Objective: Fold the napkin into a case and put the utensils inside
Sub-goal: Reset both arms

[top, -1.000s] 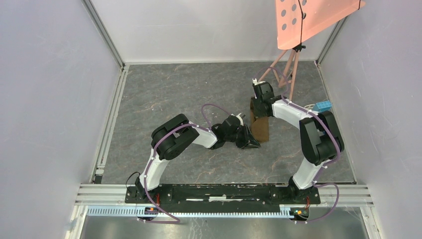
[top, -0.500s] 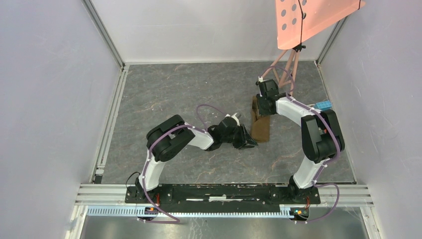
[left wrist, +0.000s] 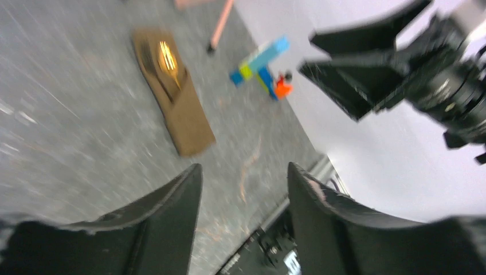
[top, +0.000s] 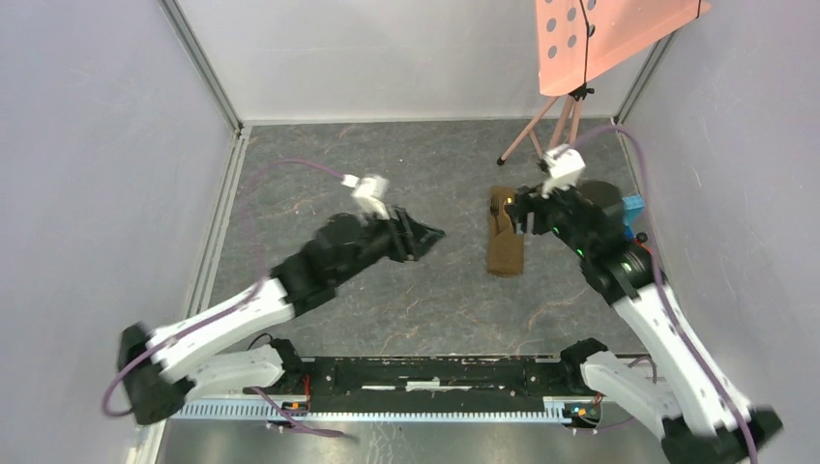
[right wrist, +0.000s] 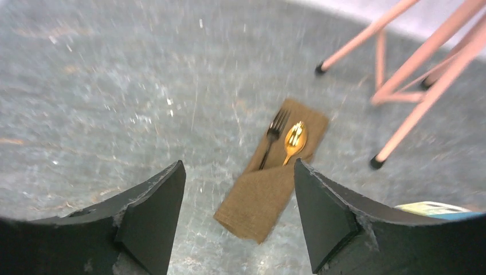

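Observation:
The napkin lies folded as a narrow brown case (top: 505,249) on the grey table, right of centre. A gold spoon (right wrist: 294,137) and a black fork (right wrist: 275,133) stick out of its far open end, their handles tucked inside. In the left wrist view the case (left wrist: 182,109) lies ahead with the spoon (left wrist: 167,56) showing. My left gripper (top: 437,234) hovers open to the left of the case, with nothing between its fingers. My right gripper (top: 518,211) hangs open above the case's far end, apart from it; the case (right wrist: 269,186) shows between its fingers.
A pink stand (top: 556,126) with a perforated pink board (top: 600,39) stands at the back right; its legs (right wrist: 401,74) are just beyond the case. Coloured toy blocks (left wrist: 261,63) lie near the right wall. White walls enclose the table.
Both grippers opened, let go of the case and rose away from it. The left arm swung back to the left; the right arm lifted and pulled back. The case stayed in place.

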Robot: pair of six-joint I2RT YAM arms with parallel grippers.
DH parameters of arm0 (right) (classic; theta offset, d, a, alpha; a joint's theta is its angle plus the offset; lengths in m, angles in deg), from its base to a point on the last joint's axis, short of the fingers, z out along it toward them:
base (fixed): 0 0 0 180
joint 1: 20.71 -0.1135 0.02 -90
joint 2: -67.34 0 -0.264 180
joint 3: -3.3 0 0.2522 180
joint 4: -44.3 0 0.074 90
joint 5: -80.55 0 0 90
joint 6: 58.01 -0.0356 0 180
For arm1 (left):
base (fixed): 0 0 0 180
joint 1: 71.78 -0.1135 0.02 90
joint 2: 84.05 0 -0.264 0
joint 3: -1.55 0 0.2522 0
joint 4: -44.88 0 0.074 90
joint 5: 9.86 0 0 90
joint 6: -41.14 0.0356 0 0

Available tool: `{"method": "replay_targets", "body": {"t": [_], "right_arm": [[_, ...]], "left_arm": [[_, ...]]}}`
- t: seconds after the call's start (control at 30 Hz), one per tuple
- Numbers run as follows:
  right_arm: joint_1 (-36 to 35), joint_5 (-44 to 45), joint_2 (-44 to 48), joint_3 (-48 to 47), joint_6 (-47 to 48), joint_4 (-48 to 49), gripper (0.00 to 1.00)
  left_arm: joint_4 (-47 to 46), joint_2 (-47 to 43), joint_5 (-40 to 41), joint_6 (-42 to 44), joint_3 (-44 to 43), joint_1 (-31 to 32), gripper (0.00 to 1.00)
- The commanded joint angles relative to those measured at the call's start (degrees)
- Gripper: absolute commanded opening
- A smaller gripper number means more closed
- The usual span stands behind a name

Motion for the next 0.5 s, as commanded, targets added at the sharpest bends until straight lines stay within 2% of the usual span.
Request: {"method": "replay_targets", "body": {"t": [0.0, 0.13, 0.17, 0.2, 0.33, 0.47], "right_arm": [[0.5, -2.6, 13.6, -0.6, 3.0, -3.5, 0.77], [0.4, 2.9, 23.6, -8.2, 1.6, -6.9, 0.93], [0.4, 3.6, 24.7, -10.7, 1.6, -7.9, 0.98], [0.4, 4.8, 26.1, -13.0, 1.6, -9.2, 0.98], [0.5, 10.7, 29.1, -19.7, -0.2, -12.7, 0.98], [0.5, 13.8, 32.4, -21.2, -1.4, -13.4, 0.98]], "left_arm": [[20.9, -15.5, 14.7, 18.6, -8.0, -0.1, 0.67], [32.3, -22.8, 19.5, 26.5, -19.3, -0.1, 0.77], [34.5, -23.6, 20.2, 27.7, -21.9, -0.1, 0.94], [36.9, -24.3, 20.7, 28.8, -25.0, -0.1, 1.00], [43.3, -26.5, 21.6, 31.1, -32.9, -0.1, 1.00], [46.5, -28.6, 22.0, 32.1, -36.8, -0.1, 1.00]]}}
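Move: Both hands are empty and already well above the table. The folded napkin lies about 23 cm below the right hand, some 4 cm ahead and 2 cm to its right; of that hand, the spoon's bowl is 9 cm ahead and 3 cm right, the fork 9 cm ahead and level sideways, the toy blocks about 7 cm ahead and 26 cm right. From the left hand the napkin is some 12 cm ahead, 16 cm right and 23 cm down. Both arms keep pulling up and away from the filled napkin case: the left hand climbs about 24 cm while swinging some 21 cm left and a little back, its fingers tipping up and turning counter-clockwise. The right hand also climbs more than 20 cm, drawing back and off to its right, its fingertips tilting up by some 40 degrees as both part-open grippers spread to full width without touching anything. ##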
